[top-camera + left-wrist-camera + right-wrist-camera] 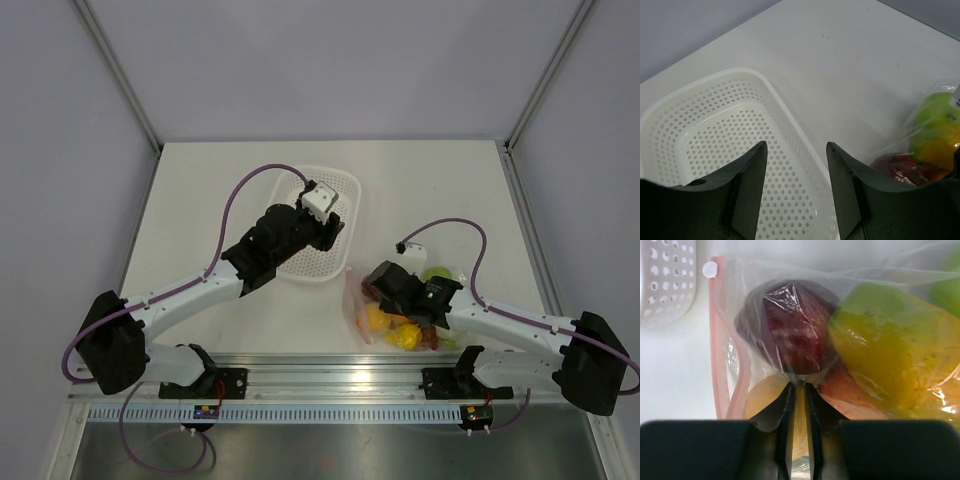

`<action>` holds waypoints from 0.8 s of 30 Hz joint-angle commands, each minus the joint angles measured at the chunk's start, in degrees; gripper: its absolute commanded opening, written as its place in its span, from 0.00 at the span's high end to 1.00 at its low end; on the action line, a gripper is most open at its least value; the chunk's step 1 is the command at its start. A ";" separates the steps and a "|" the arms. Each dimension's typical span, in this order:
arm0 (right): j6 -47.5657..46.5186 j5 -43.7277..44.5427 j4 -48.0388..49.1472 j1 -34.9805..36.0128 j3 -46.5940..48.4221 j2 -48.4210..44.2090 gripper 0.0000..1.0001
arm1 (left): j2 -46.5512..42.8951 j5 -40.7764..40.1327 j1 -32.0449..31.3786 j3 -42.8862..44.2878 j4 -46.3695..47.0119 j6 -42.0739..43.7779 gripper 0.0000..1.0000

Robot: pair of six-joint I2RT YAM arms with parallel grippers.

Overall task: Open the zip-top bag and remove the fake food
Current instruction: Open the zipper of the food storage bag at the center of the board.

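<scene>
The zip-top bag (400,322) lies at the table's front right, clear and crinkly, with its pinkish zip strip (716,340) on the left side in the right wrist view. Inside it the fake food shows: a dark red piece (790,335), a green-yellow fruit (885,350) and a pale orange one (762,395). My right gripper (798,386) sits on the bag, its jaws nearly together and pinching a fold of the film. My left gripper (796,147) hangs open over the white basket (715,125), holding nothing.
The white perforated basket (345,190) stands at mid-table, left of the bag, with nothing in it. The bag's fruit (935,130) shows at the right edge of the left wrist view. Grey walls enclose the table on three sides.
</scene>
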 commanded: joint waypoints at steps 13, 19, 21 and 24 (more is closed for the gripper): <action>0.50 12.90 -12.80 0.28 4.56 -6.81 1.00 | 1.18 0.63 0.25 3.16 -0.80 -0.73 0.46; -11.42 10.37 -9.82 -9.11 9.75 -2.33 1.00 | 1.09 3.18 0.25 3.16 -1.69 -2.57 0.47; -14.43 7.57 -6.48 -14.71 10.37 -0.48 1.00 | 1.09 3.18 0.25 2.55 -1.34 -2.84 0.47; -18.57 4.57 -3.48 -19.05 11.77 2.94 1.00 | 0.91 3.09 0.25 1.76 -0.63 -3.72 0.47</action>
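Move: The clear film of the food storage bag lies right at the right hand's fingertips, about 1 cm below. From that hand the pink zipper is some 6 cm left, the dark plum about 4 cm ahead and 2 left, the peach roughly 3 cm back and 2 left, both 3 cm lower. From the left hand, that film is about 15 cm back, 12 right and 15 down. The right fingers close fully, pinching the film, and pull about 8 cm right, rising, then forward as well. ##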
